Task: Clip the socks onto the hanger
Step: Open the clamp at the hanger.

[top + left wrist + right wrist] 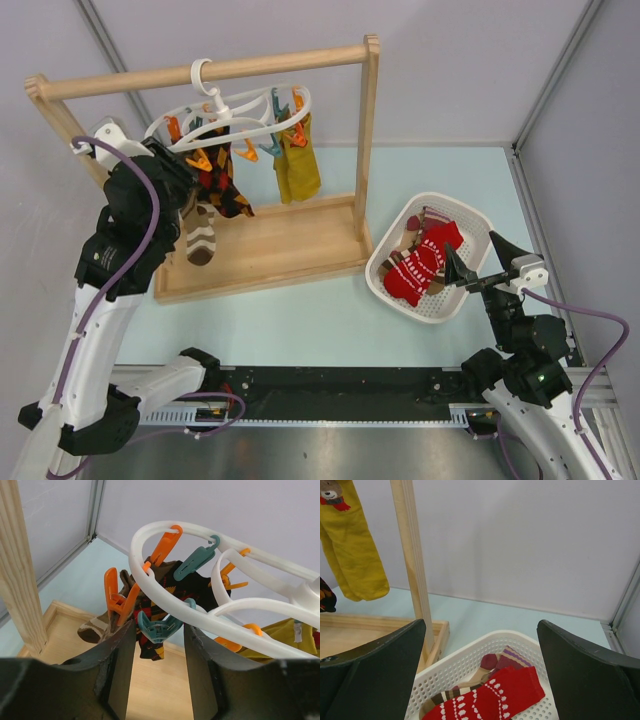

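Note:
The white hanger (250, 100) hangs by its hook from the wooden rail. A brown striped sock (201, 238) dangles from an orange peg (117, 602) on its left side. My left gripper (190, 185) is up at the ring (225, 626). A teal peg (159, 627) fills the narrow gap between its fingertips (122, 645). A red patterned sock (425, 265) lies in the basket on top of another brown striped sock (455, 694). My right gripper (475, 258) hovers over them, wide open and holding nothing (481, 625).
A mustard sock (297, 168) and a black diamond sock (225, 185) hang from the hanger too. The wooden frame's right post (370, 140) stands just left of the white perforated basket (470, 215). Enclosure walls close off the back and right.

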`<state>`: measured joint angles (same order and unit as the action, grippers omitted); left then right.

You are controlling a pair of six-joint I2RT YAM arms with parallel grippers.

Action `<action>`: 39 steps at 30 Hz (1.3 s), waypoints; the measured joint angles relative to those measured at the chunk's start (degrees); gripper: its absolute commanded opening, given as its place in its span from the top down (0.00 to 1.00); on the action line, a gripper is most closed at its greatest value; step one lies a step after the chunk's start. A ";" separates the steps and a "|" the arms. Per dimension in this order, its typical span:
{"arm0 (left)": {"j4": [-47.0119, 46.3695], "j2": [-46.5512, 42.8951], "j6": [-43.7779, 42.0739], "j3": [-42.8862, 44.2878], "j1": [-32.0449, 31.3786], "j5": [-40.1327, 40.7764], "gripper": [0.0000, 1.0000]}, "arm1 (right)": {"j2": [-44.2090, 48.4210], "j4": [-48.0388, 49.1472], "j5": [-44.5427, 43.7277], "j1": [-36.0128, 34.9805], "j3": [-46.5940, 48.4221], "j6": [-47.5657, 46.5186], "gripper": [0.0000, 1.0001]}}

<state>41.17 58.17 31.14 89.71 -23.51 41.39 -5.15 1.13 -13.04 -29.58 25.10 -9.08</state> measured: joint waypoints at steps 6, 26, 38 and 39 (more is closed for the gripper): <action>0.00 0.02 -0.26 0.00 0.00 0.02 0.57 | 0.00 0.00 0.00 0.00 0.00 0.00 0.00; 0.57 0.26 -1.86 1.97 -0.22 -2.86 0.80 | -1.53 0.02 0.15 -0.11 0.02 0.44 0.00; 1.84 -0.26 -4.28 2.58 -0.24 -4.07 0.80 | -28.87 -12.13 -0.11 -0.15 17.94 9.40 0.00; 1.84 -0.28 -4.42 2.58 -0.24 -4.13 0.80 | -30.27 -13.14 -0.59 -0.13 18.58 10.64 0.00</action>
<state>43.00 57.89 26.72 92.29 -23.75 37.26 -35.42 -12.01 -13.63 -29.71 43.68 1.56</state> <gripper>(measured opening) 0.253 0.994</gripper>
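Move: The teal clip on the near side of the hanger ring already sits between the left fingertips, about 1 cm ahead. An orange clip is some 3 cm ahead and 5 cm left of the hand, another 3 cm ahead and 4 cm right. From the right hand the red sock lies about 14 cm ahead, 5 cm left and 28 cm below, the purple-striped sock 9 cm beyond it; the rack's post foot is roughly 17 cm ahead, 19 cm left. Closing from about half to a quarter open, the left fingers squeeze the teal clip's two handles between their tips, the hand otherwise staying almost in place, easing up about 1 cm. Late on, the right hand sets off forward and left with a little sinking, about 7 cm in all, fingers wide open and tipping down some 25 degrees towards the red sock in the basket. ##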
